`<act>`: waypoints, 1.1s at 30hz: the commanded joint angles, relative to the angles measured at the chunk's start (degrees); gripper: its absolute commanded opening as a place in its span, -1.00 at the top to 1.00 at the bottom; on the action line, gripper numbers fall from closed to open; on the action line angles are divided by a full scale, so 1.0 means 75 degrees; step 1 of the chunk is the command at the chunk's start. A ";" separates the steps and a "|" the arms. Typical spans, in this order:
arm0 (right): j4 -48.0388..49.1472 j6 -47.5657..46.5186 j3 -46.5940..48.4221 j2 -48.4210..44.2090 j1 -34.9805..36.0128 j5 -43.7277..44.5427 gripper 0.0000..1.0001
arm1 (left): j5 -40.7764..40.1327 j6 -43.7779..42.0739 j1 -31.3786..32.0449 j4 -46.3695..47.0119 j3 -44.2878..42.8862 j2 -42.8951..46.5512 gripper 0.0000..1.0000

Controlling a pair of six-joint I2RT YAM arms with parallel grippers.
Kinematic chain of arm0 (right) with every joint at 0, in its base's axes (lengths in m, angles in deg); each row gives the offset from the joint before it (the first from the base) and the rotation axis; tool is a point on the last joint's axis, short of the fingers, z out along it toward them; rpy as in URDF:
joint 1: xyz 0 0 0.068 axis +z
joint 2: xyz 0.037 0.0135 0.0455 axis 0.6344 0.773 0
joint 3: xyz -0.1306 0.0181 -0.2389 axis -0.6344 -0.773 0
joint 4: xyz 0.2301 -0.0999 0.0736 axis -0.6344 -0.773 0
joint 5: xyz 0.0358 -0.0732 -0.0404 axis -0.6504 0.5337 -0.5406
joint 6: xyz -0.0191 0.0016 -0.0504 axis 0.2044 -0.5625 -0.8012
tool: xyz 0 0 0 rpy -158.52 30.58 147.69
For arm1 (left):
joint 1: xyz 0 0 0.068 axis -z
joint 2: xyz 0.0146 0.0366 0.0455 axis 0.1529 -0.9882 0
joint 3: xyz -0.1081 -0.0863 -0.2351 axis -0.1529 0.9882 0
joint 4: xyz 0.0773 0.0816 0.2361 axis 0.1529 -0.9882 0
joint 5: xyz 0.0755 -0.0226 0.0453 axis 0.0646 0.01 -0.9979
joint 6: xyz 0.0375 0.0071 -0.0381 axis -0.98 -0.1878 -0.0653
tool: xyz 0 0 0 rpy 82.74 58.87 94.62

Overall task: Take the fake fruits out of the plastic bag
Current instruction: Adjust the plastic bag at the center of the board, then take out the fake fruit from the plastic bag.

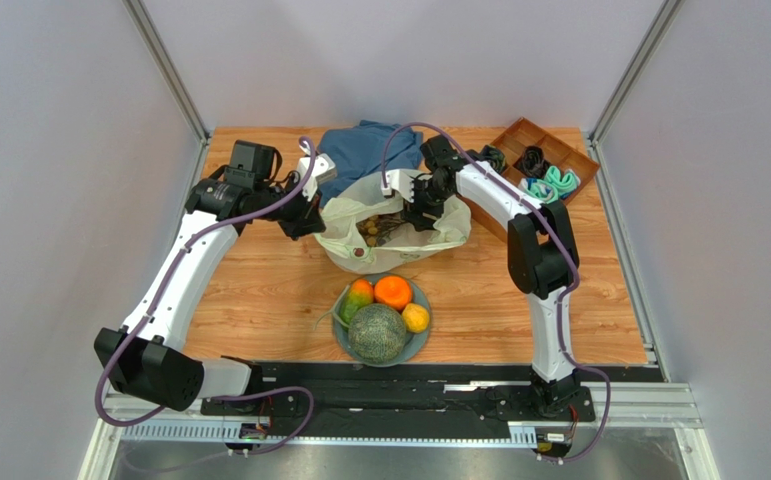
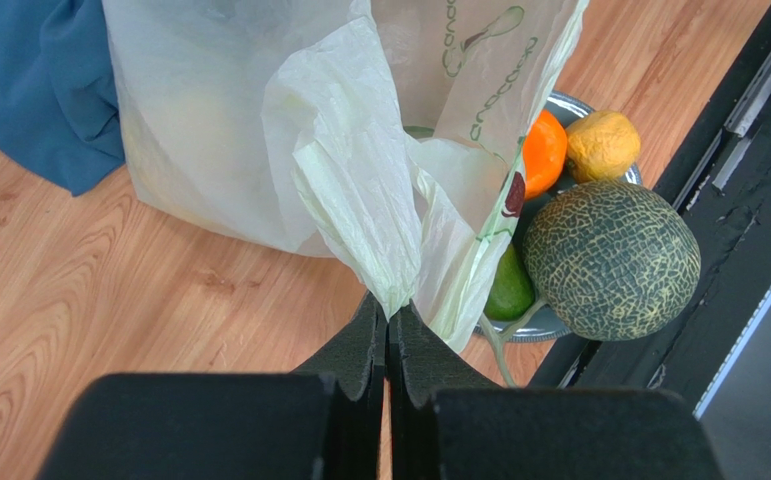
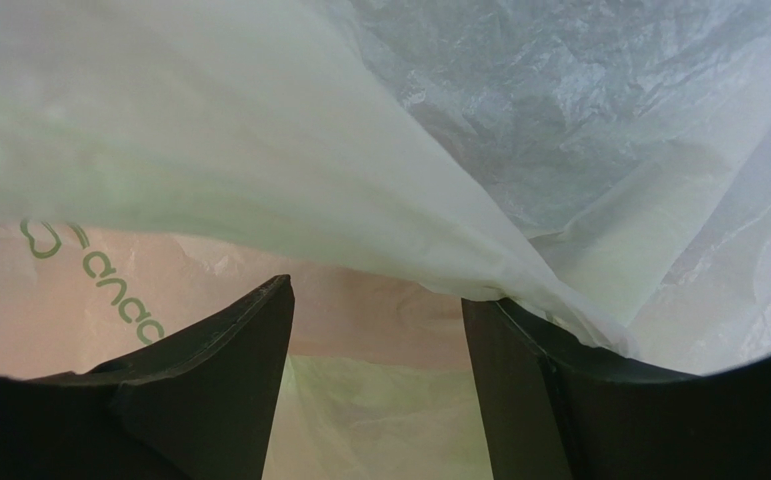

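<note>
The plastic bag (image 1: pixel 396 238) lies in the middle of the table, its mouth spread open and turned upward. My left gripper (image 1: pixel 311 216) is shut on a twisted fold of the bag's edge (image 2: pixel 391 300) at the left side. Over the bag's right side, my right gripper (image 1: pixel 421 203) reaches into the mouth; it is open (image 3: pixel 379 300), with only bag film (image 3: pixel 359 150) around and behind the fingers. Small tan pieces (image 1: pixel 371 227) show inside the bag. A netted green melon (image 1: pixel 377 333), an orange (image 1: pixel 392 291), a yellow piece (image 1: pixel 415 317) and a green-orange fruit (image 1: pixel 357 298) rest on a grey plate (image 1: pixel 424 340).
A blue cloth (image 1: pixel 374 150) lies behind the bag. At the back right stands a wooden tray (image 1: pixel 519 135) holding rolled socks (image 1: pixel 551 180). The plate sits just in front of the bag, close to the black rail (image 1: pixel 439 375) at the near edge.
</note>
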State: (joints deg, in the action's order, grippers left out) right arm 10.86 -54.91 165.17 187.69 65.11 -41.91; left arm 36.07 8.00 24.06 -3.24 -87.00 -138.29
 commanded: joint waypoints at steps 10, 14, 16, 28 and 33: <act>-0.0285 -0.1424 0.0870 0.0747 0.0119 -0.1129 -0.40 | 0.0538 -0.0018 -0.0032 -0.0105 0.0168 -0.0257 1.00; -0.0777 -0.1729 0.1223 0.1075 0.0143 -0.1152 -0.37 | 0.0550 -0.0053 -0.0020 -0.0093 0.0086 -0.0409 1.00; -0.0778 -0.1811 0.1200 0.1122 0.0143 -0.1164 -0.35 | 0.0573 -0.0029 -0.0020 -0.0035 0.0109 -0.0432 1.00; -0.1258 -0.2385 0.1013 0.0713 0.0143 -0.1516 1.00 | 0.0655 0.0193 -0.0020 0.0153 0.0367 -0.0327 1.00; -0.1246 -0.2351 0.0311 -0.0399 0.0131 -0.1539 0.99 | 0.0585 0.0205 -0.0020 0.0293 0.0391 -0.0222 1.00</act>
State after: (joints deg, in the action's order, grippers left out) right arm 2.34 -71.31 170.07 193.96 65.87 -50.87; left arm 39.48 8.80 24.06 -3.37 -84.16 -141.79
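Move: The fruit bunch with brown stems lies inside the bag, some 5 cm to the right hand's left, 1 cm back and 4 cm lower. Outside, the orange fruit on the plate is about 14 cm back and 5 cm left of that hand, the melon roughly 21 cm back and 8 cm left. From the left hand, still pinching the bag's rim, the bunch is about 13 cm right, level fore and aft, 18 cm below. Right hand goes left and down about 3 cm, pinches the bunch's stems, then eases back; left lowers the rim 3 cm. ##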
